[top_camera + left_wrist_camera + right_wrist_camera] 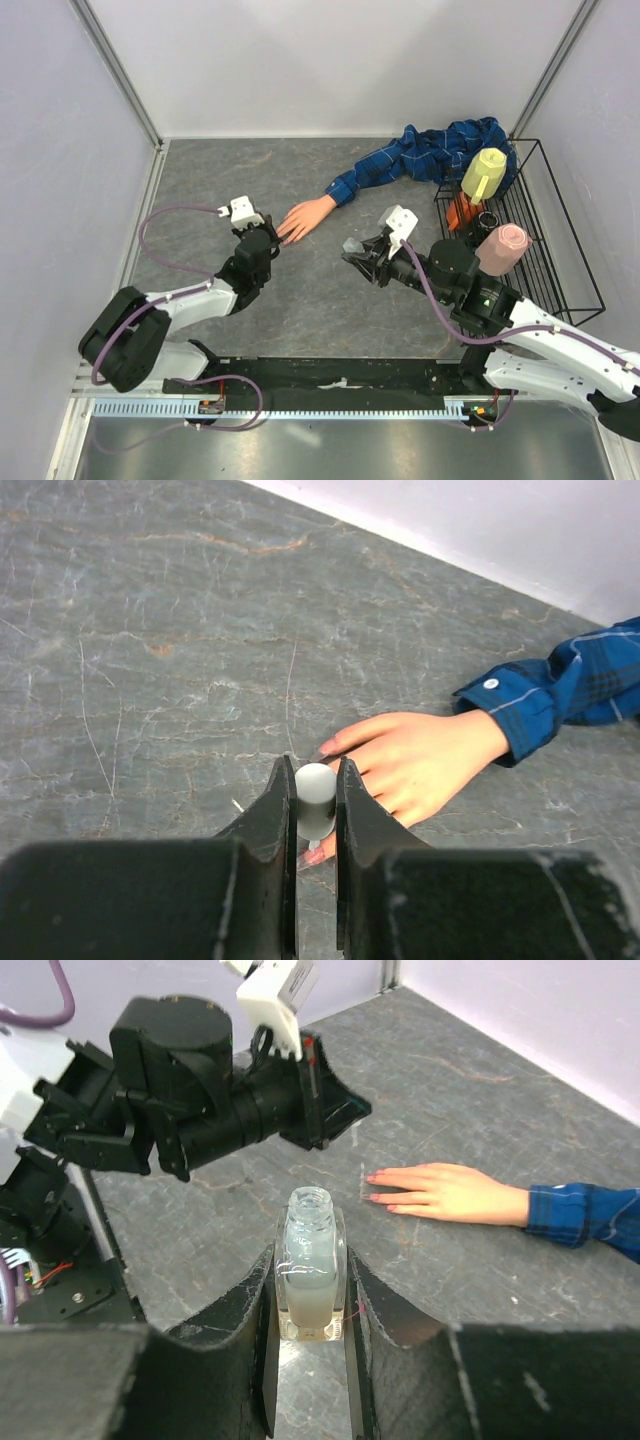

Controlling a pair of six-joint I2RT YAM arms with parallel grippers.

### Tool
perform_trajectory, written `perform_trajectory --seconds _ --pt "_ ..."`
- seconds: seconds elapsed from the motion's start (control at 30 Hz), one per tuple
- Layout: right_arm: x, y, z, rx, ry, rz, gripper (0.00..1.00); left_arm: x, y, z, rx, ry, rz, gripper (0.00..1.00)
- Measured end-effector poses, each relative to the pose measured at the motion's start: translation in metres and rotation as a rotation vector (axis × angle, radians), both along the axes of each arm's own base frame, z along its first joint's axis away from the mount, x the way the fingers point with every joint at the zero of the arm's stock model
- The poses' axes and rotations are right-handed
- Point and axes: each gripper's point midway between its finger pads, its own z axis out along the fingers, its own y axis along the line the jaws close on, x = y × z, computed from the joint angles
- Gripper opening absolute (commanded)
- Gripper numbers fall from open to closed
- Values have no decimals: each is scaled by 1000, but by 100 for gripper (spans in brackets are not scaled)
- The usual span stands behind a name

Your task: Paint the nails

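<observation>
The peach mannequin hand (306,217) lies flat on the grey table, sticking out of a blue plaid sleeve (430,155). Its nails (328,747) look pink. My left gripper (314,772) is shut on a white cap (315,785) and stands right over the fingertips. A short white brush tip below the cap sits just above the nail of a near finger (318,856). My right gripper (310,1250) is shut on a small clear open bottle (311,1275) of pale liquid. It holds the bottle upright, right of the hand (450,1192).
A black wire rack (560,255) at the right holds a yellow mug (484,172), a pink cup (503,246) and an orange item (459,211). White walls enclose the table at the back and sides. The left arm (200,1080) fills the far side of the right wrist view.
</observation>
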Motion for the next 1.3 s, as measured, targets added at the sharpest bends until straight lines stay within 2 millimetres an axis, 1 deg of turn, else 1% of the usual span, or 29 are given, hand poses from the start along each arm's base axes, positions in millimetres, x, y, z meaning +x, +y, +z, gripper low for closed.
perform_trajectory --seconds 0.2,0.37,0.5,0.67,0.9,1.17,1.3 --pt "11 -10 7 12 -34 -43 0 4 4 -24 -36 35 64 2" --pt "16 -21 9 21 -52 -72 0 10 6 -42 -58 91 137 2" --pt "18 -22 10 27 -57 -75 0 14 6 -54 -62 117 170 2" --pt "17 -22 9 30 -59 -71 0 14 7 -70 -65 149 189 2" --pt "16 -23 8 33 -62 -70 0 18 12 -78 -58 162 210 2" --pt "17 -24 7 30 -61 -74 0 23 14 -76 -77 150 222 2" --pt "18 -23 5 26 -59 -74 0 29 14 -73 -106 155 241 2"
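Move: The fake hand's fingernails, where the brush in the left gripper is being taken, lie roughly 13 cm below the left hand point and about 4 cm ahead, neither left nor right. At about the same depth, the middle of the fake hand is some 10 cm ahead and 7 cm to the right; the sleeve cuff is about 17 cm ahead and 15 cm right. From the right hand, the nails lie roughly 20 cm ahead, 20 cm left and 28 cm down. The nails of the fake hand are approached from above by the brush, its white cap still pinched in the left gripper: the hand sinks about 7.5 cm, mostly early on, then creeps forward, some 3 cm in all, tipping nose-down and turning some 15 degrees counter-clockwise. The right hand keeps hold of the bottle, shifting about 3 cm right and forward before staying there. ##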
